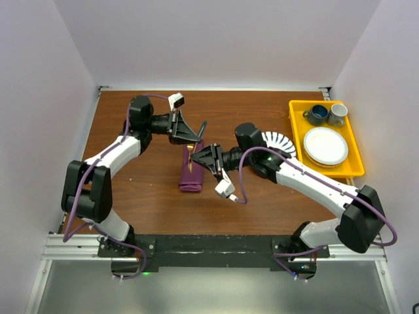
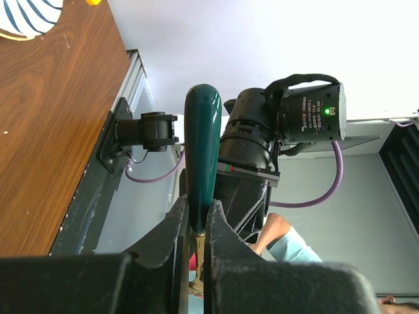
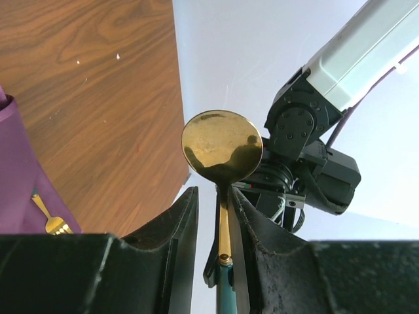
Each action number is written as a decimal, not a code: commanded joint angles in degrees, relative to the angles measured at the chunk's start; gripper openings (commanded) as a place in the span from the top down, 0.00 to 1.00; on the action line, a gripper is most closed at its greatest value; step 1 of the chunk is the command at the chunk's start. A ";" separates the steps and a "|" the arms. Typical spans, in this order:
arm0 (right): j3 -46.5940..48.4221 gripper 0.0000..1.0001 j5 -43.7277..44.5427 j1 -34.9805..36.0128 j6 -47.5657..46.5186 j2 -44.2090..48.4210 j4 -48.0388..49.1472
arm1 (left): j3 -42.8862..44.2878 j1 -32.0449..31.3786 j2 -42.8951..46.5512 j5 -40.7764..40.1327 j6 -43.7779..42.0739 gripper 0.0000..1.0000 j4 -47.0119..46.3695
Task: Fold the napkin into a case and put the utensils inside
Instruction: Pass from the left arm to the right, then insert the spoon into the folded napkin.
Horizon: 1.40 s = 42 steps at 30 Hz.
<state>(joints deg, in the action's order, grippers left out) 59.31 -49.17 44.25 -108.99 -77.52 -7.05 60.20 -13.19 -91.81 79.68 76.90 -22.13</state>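
Note:
The plum-purple napkin (image 1: 192, 171) lies folded into a narrow case at mid-table, also seen at the left edge of the right wrist view (image 3: 14, 163). A gold fork (image 3: 50, 220) rests on it. A spoon with a teal handle (image 2: 201, 150) and a gold bowl (image 3: 221, 145) hangs above the case's far end. My left gripper (image 2: 196, 212) is shut on the handle near its gold neck; in the top view this gripper (image 1: 195, 138) sits just beyond the case. My right gripper (image 3: 213, 196) straddles the spoon's neck. The neck lies against one finger, with a gap to the other.
A blue-striped plate (image 1: 280, 144) sits partly under the right arm and shows at a corner of the left wrist view (image 2: 23, 14). At the right, a yellow tray (image 1: 298, 127) holds a white plate (image 1: 325, 146) and two cups (image 1: 319, 114).

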 commanded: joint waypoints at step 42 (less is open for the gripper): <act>69.00 1.00 70.00 -1.88 129.18 -42.89 -35.31 | 1.68 22.95 12.01 -54.02 -38.94 0.00 33.21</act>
<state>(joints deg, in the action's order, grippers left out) 121.56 8.97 43.33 -3.25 -116.40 -25.74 65.32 9.87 -82.37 32.47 40.97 12.34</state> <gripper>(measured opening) 0.018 0.997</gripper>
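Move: Crosswise between the right hand's part-open fingers runs the spoon's gold shaft just short of the bowl, with the spoon's middle about 5 cm ahead of this hand and level with it. The folded napkin lies some 5 cm ahead, 3 cm left and 26 cm below; the fork on it is roughly 9 cm ahead, 3 cm left and equally low. The left hand already pinches the spoon around its middle, right at its fingertips, handle pointing forward. Closing on the gold shaft beside the bowl, the right fingers pinch the spoon while the left keeps its hold; only then do the left fingers open wide and let go, that hand backing off about 20 cm left and 13 forward, sinking late. The right sweeps the spoon some 23 cm forward, rising about 7 cm then dipping, its fingers swinging from leftward to forward-left. ##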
